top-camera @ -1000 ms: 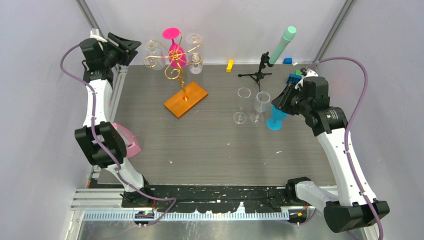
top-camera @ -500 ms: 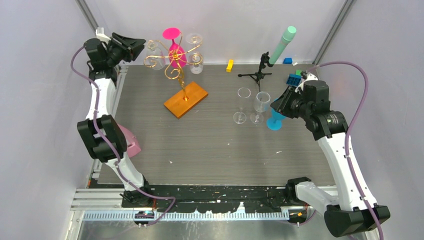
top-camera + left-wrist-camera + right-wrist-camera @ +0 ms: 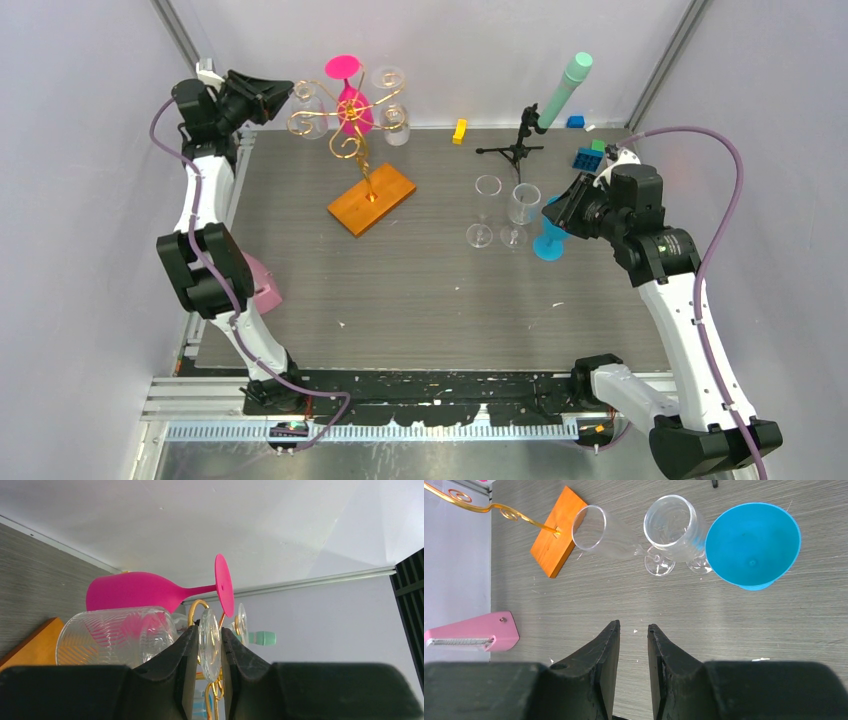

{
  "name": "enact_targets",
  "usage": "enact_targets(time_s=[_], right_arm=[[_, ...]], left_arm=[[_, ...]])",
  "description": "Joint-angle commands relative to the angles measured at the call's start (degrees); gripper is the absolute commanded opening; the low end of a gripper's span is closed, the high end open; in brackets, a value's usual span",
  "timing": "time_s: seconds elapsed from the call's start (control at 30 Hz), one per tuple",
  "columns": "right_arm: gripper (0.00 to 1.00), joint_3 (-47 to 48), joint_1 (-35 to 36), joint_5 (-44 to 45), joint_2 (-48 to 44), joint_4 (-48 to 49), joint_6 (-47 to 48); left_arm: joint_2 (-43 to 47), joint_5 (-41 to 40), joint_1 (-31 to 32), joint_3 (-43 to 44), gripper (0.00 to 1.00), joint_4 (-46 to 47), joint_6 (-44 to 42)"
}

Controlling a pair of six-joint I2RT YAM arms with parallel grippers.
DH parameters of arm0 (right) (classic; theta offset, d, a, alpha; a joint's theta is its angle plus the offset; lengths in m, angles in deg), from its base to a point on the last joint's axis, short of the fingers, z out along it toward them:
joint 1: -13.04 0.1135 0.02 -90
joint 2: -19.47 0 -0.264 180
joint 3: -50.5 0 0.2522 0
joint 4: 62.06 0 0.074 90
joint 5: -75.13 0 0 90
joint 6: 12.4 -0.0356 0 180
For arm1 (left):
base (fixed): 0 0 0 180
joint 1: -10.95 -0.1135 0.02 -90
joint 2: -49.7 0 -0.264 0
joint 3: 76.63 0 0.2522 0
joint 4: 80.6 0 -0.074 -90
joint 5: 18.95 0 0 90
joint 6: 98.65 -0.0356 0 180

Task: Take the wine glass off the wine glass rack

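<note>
The wine glass rack (image 3: 345,120) is a gold wire tree on an orange base (image 3: 372,198) at the back of the table. A clear ribbed wine glass (image 3: 308,100) hangs upside down on its left arm. In the left wrist view its bowl (image 3: 115,635) lies left of my fingers. Its round foot (image 3: 209,647) fills the narrow gap of my left gripper (image 3: 209,630), whose jaws are not yet shut on it. A pink glass (image 3: 352,100) and another clear glass (image 3: 392,120) also hang there. My right gripper (image 3: 633,627) hovers open over bare table, holding nothing.
Two clear glasses (image 3: 485,210) (image 3: 521,210) and a blue goblet (image 3: 548,240) stand by the right gripper. A black tripod (image 3: 515,145) holds a mint tube (image 3: 565,90). A yellow block (image 3: 459,131) and blue blocks (image 3: 588,158) lie at the back. A pink object (image 3: 258,280) sits at the left edge.
My left gripper has moved right to the rack's left arm and its jaws have narrowed around the clear glass's foot. The right arm has hardly moved.
</note>
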Motion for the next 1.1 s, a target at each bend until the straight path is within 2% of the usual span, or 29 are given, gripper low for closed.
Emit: enact_targets(time_s=[0.0,0.4,0.63,0.8,0.87,0.9,1.07], right_arm=[[0.33,-0.1,-0.3,-0.7,-1.2,1.9,-0.6],[0.33,-0.5,-0.3,-1.0,-2.0,2.1,-0.8],[0.33,-0.9,-0.3,-1.1,-2.2,2.1,-0.6],[0.33,-1.3,-0.3,-1.0,-2.1,2.0,-0.5],[0.33,-1.3,-0.3,-1.0,-2.2,2.0,-0.4],[0.33,-1.2,-0.3,-0.9,-2.2,2.0,-0.4],[0.33,-1.3,-0.3,-0.7,-2.3,2.1,-0.3]], left_arm=[[0.9,2.9,0.2,0.2,0.26,3.3,1.5],[-0.4,5.1,0.5,1.6,0.24,2.1,2.2],[-0.5,4.9,1.1,3.4,0.22,-3.9,-1.7],[-0.4,3.8,1.7,5.4,0.13,-9.4,-5.6],[-0.3,3.6,1.7,5.7,0.02,-9.7,-5.7],[-0.3,3.4,1.7,5.8,0.00,-9.7,-5.6],[1.3,1.5,1.6,4.5,0.00,-5.7,-2.9]])
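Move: The clear wine glass that the left hand goes for hangs foot-up on the rack: its foot already stands between the left fingertips, its middle about 1 cm ahead, 2 cm to the right and 8 cm below. The pink glass hangs about 6 cm ahead and 10 cm right, at the same height; the rack's hub is some 4 cm back and 10 cm right, nearly level with the hand. From the right hand, the clear glass is roughly 25 cm ahead and 47 cm left, about level. The left hand, with its fingers about a quarter open astride the clear glass's upturned foot, eases only about 1 cm to the right, and a touch back, along the foot towards the rack's hub, its wrist turning no more than a few degrees. Late in that slow drift the fingers close to nearly shut and pinch the thin foot flat between the two pads, with no lift or pull yet. ##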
